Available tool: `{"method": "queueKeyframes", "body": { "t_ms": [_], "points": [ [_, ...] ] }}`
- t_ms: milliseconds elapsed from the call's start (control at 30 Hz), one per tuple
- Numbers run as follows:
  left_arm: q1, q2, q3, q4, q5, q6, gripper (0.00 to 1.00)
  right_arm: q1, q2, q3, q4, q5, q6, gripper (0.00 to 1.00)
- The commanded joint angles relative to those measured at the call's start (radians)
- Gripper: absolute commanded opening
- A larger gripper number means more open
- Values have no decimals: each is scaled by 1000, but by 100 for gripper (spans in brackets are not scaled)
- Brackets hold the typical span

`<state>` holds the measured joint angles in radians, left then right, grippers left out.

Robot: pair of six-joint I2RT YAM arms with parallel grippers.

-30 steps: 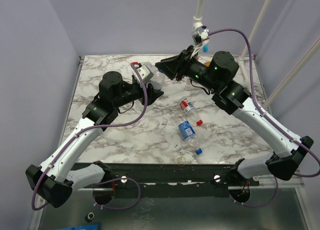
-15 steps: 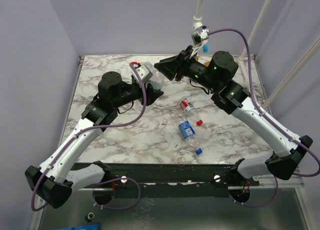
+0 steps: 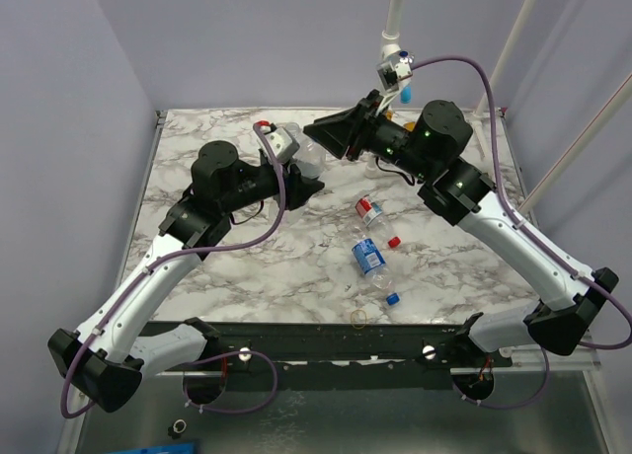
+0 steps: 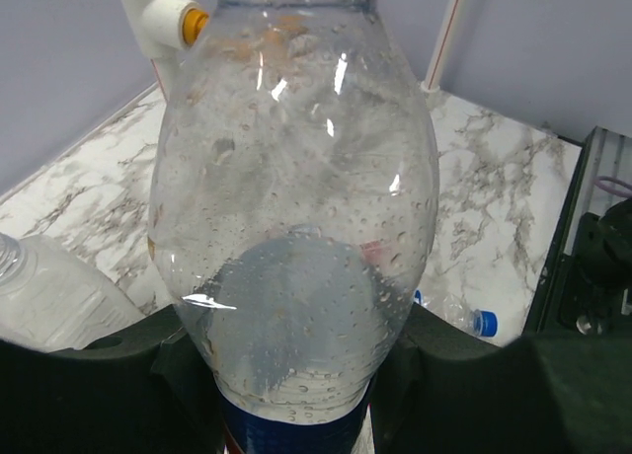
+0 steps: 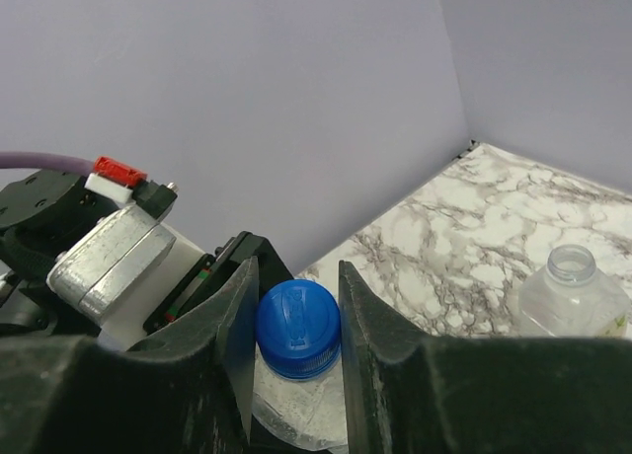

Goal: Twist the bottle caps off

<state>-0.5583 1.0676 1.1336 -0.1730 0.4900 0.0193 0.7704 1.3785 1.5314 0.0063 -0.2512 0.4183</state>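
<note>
My left gripper [image 4: 296,400] is shut on the lower body of a clear bottle [image 4: 296,197] with a blue label [image 4: 296,432], holding it off the table. The same held bottle [image 3: 308,154] shows in the top view between the two grippers. My right gripper [image 5: 297,298] is shut on this bottle's blue cap [image 5: 298,328], one finger against each side. In the top view the right gripper [image 3: 321,135] meets the left gripper [image 3: 300,176] over the back middle of the table.
A red-label bottle [image 3: 369,211] with its red cap on, a blue-label bottle [image 3: 369,259] with its blue cap [image 3: 393,298] on and a yellowish rubber band [image 3: 358,317] lie on the marble table [image 3: 197,138]. An uncapped clear bottle [image 5: 573,298] stands behind.
The right gripper's jaws have closed in on the blue cap. The left gripper keeps its hold on the bottle, and both arms have barely shifted.
</note>
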Motion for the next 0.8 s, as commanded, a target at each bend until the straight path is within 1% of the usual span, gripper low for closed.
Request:
{"method": "queueKeyframes", "body": {
  "t_ms": [0, 200, 333, 400, 500, 600, 633, 667, 700, 733, 767],
  "points": [
    [-4, -16, 65, 27, 161, -68, 19, 3, -48, -1, 83, -156, -45, 0],
    [-5, -13, 108, 42, 399, -200, 19, 2, -143, -106, 273, -494, -65, 0],
    [-5, -4, 126, 58, 547, -277, 19, 3, -154, -97, 276, -705, -80, 1],
    [-4, 0, 132, 64, 589, -300, 19, 2, -152, -83, 255, -790, -93, 0],
    [-5, 2, 136, 67, 605, -308, 19, 1, -150, -65, 212, -829, -117, 0],
    [-5, 3, 137, 67, 597, -299, 19, 1, -157, -55, 148, -760, -165, 1],
    [-5, 2, 137, 67, 587, -295, 19, 2, -162, -54, 133, -722, -178, 8],
    [-5, 2, 134, 67, 575, -287, 19, 1, -165, -49, 115, -646, -189, 25],
    [-4, 0, 130, 66, 555, -276, 19, 1, -168, -41, 91, -562, -189, 50],
    [-5, -2, 125, 61, 524, -255, 19, 1, -166, -29, 71, -443, -190, 66],
    [-4, -5, 119, 50, 492, -228, 19, 2, -164, -20, 52, -341, -191, 80]
  ]
}}
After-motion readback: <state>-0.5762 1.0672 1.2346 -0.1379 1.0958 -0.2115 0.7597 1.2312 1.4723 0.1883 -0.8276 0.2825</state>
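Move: The right fingers already pinch the blue cap at their pads; it sits about 11 cm above the left hand, 2 ahead and 1 to its right, on the bottle that hand holds. Counted from the right hand, the clear jug stands some 20 cm ahead, 8 left, 32 below. Roughly 40 below lie the red-capped bottle, 11 ahead and 15 right, and the blue-labelled bottle, 3 back and 13 right. Pinching the cap while the left hand keeps its grip on the bottle, the right hand travels with it about 12 cm back towards the bases and some 5 cm up, away from the clear jug. The left swings about 35 degrees clockwise, the right roughly 30 counter-clockwise while rolling; as they stop, the right fingers open and let go of the cap. ##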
